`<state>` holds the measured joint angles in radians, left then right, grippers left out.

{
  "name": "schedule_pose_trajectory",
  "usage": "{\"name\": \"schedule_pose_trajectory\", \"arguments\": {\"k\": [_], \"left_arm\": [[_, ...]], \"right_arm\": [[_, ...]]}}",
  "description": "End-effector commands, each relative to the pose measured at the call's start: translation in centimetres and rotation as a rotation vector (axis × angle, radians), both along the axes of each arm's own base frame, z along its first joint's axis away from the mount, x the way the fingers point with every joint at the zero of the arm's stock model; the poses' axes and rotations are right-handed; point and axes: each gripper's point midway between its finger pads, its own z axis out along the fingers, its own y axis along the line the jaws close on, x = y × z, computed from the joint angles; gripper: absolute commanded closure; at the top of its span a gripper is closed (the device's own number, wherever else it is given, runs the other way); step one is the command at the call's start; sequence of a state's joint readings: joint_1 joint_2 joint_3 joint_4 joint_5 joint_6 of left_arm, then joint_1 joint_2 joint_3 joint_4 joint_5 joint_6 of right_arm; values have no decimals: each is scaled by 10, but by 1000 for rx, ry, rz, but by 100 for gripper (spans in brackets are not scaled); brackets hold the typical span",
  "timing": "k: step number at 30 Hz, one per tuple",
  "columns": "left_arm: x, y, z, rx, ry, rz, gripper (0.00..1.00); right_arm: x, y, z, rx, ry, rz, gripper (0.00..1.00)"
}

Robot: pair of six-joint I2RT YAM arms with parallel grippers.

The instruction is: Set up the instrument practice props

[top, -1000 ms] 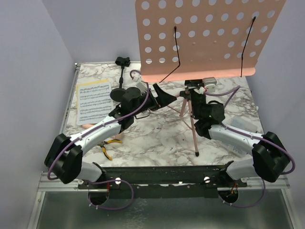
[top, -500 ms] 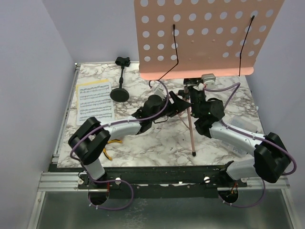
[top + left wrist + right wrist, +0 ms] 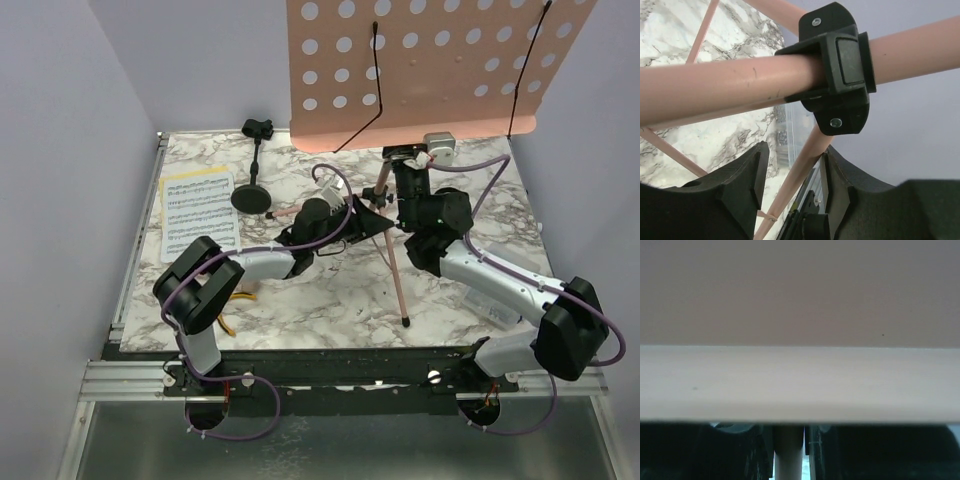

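The pink perforated music-stand desk (image 3: 440, 70) stands high at the back on its pink pole (image 3: 383, 185). My right gripper (image 3: 405, 168) is shut on that pole just under the desk. In the right wrist view the pole (image 3: 788, 455) sits between the black fingers, under the desk's ledge (image 3: 800, 385). My left gripper (image 3: 383, 222) is open around a tripod leg (image 3: 800, 175). That leg touches the right finger (image 3: 850, 180), and a gap shows at the left finger (image 3: 740, 185). A black collar (image 3: 840, 70) clamps the pole above. Sheet-music pages (image 3: 198, 212) lie at the left, beside the black mic stand (image 3: 252, 196).
Yellow-handled pliers (image 3: 225, 305) lie under the left arm near the front edge. One tripod leg (image 3: 398, 275) reaches forward to a foot (image 3: 406, 321) near the table's front edge. Grey walls close in on the left, the back and the right.
My left arm moved down a little beside the tripod, and its jaws narrowed around a leg. The desk shifted slightly. The right gripper kept its hold.
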<state>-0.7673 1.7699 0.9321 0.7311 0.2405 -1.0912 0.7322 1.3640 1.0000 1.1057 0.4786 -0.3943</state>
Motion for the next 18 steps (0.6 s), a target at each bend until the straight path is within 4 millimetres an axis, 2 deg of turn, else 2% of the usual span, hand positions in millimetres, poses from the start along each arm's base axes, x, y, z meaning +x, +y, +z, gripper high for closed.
{"name": "schedule_pose_trajectory", "arguments": {"k": [1, 5, 9, 13, 15, 18], "left_arm": [[9, 64, -98, 286, 164, 79, 51], [3, 82, -94, 311, 140, 45, 51], [-7, 85, -72, 321, 71, -28, 43], [-21, 75, -24, 227, -2, -124, 30], [-25, 67, 8, 164, -51, -159, 26], [-22, 59, 51, 70, -84, -149, 16]], "right_arm": [[-47, -58, 88, 241, -262, -86, 100], [-30, -48, 63, 188, -193, -115, 100], [-17, -53, 37, 194, -139, -196, 100], [-9, -55, 27, 229, -112, -234, 100], [-4, -53, 24, 242, -98, -239, 100], [3, -50, 24, 251, -87, -248, 100]]}}
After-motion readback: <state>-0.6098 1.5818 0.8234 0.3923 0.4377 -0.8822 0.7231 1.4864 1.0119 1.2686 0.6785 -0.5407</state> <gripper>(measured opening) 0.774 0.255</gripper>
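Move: The music stand's black leg clamp sits about 6 cm above the left hand and some 2 cm ahead, roughly level with it sideways. The near leg's foot lies about 20 cm back, 6 cm to that hand's right and 18 cm down, and the left leg's foot some 6 cm ahead, 29 cm to its left and 18 cm down. From the right hand, gripping the post, the clamp is about 20 cm down, 2 cm back and 4 cm left; the desk's lower edge is some 3 cm ahead and 6 cm above. The left hand comes free of the near leg just under the clamp and backs away about 8 cm to the left, dipping some 6 cm and then rising about half of that again, while its half-open fingers spread further and the hand rolls some 15 degrees with its left side rising. The right hand keeps its grip on the post under the desk, easing it a few centimetres down, right and forward as it turns about 15 degrees clockwise. ##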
